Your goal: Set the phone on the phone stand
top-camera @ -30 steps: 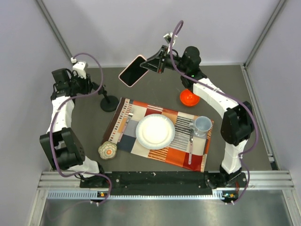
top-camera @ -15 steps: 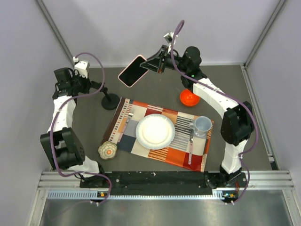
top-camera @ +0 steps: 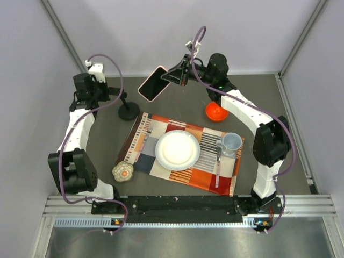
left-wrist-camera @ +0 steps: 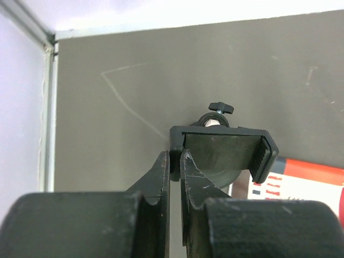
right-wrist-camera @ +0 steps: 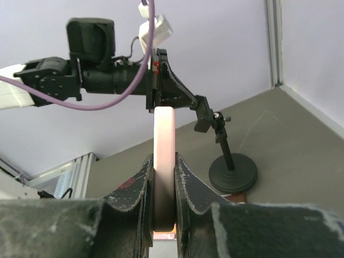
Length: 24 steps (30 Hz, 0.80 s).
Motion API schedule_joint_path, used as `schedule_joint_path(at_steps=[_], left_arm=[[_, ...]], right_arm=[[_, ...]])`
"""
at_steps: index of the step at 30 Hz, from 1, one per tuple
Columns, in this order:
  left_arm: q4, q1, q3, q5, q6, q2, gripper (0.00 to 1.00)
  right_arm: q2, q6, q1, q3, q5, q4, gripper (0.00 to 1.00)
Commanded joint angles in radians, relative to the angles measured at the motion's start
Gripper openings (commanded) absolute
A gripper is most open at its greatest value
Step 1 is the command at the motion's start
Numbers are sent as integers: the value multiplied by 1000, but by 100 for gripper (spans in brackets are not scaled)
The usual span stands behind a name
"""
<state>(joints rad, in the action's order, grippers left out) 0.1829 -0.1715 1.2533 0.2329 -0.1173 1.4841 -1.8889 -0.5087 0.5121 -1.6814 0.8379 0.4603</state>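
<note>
The phone (top-camera: pixel 152 83), black screen with a pale pink edge, hangs tilted in the air at the back of the table. My right gripper (top-camera: pixel 168 79) is shut on its right end. In the right wrist view the phone (right-wrist-camera: pixel 164 129) stands edge-on between the fingers of my right gripper (right-wrist-camera: pixel 163 159). The black phone stand (top-camera: pixel 128 111) rests on its round base just left of the placemat. My left gripper (top-camera: pixel 107 90) is shut on the left arm of its clamp holder (left-wrist-camera: pixel 220 148), and the fingers of that gripper (left-wrist-camera: pixel 175 156) pinch this arm. The phone is right of the holder and apart from it.
A striped placemat (top-camera: pixel 161 166) carries a white plate (top-camera: pixel 177 150), a grey mug (top-camera: pixel 231 143) and cutlery (top-camera: pixel 218 161). An orange-red bowl (top-camera: pixel 215 112) sits behind it. A small round patterned object (top-camera: pixel 122 171) lies at the mat's left corner. Walls enclose the table.
My left gripper has closed on the stand's holder, and that arm has swung right and back. The stand's base has shifted slightly back. The phone has barely moved.
</note>
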Motion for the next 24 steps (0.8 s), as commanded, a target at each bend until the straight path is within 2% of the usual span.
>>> schedule_joint_path(at_steps=[1, 5, 12, 14, 15, 18, 19, 21, 24], left_arm=[[-214, 85, 119, -44, 90, -1, 0], [-230, 150, 181, -50, 91, 53, 0], [-189, 334, 307, 68, 13, 154, 0], [-188, 395, 322, 94, -14, 188, 0], [-188, 414, 331, 101, -37, 199, 0], [-192, 469, 342, 137, -70, 243, 0], [-194, 481, 348, 157, -76, 267, 0], [-201, 512, 362, 192, -100, 289, 0], [-194, 549, 391, 247, -145, 324, 0]], right_arm=[[114, 102, -3, 6, -42, -24, 0], [148, 162, -15, 31, -79, -101, 0], [238, 265, -110, 114, -62, -186, 0], [270, 314, -156, 144, -7, -204, 0], [283, 340, -168, 161, 72, -207, 0], [347, 502, -196, 222, 218, -295, 0], [361, 638, -198, 244, 240, -333, 0], [392, 782, -207, 259, 314, -434, 0], [424, 858, -225, 304, 386, -430, 0]])
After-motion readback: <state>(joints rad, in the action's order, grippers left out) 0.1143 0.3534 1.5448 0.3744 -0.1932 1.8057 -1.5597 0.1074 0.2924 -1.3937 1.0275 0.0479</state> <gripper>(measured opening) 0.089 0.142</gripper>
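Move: The left hand still grips the left edge of the phone stand's clamp. The phone in the right hand lies about 21 cm to its right, 8 back and 14 above. From the right hand, the phone stand's clamp is roughly 22 cm left, 7 ahead and 14 lower. The orange bowl stands about 25 cm right and 9 ahead of the right hand, the plate 6 right and 11 back, both some 36 below. The left hand, keeping its pinch on the clamp, sweeps the phone stand some 28 cm to the right towards the phone, arcing about 4 cm up and 5 forward before easing down and partly back, and turns roughly 40 degrees clockwise. The right hand keeps hold of the phone and first sinks a little, then backs off about 12 cm to the right towards the orange bowl, still sinking slightly, while its left-pointing fingers dip and the wrist rolls. ##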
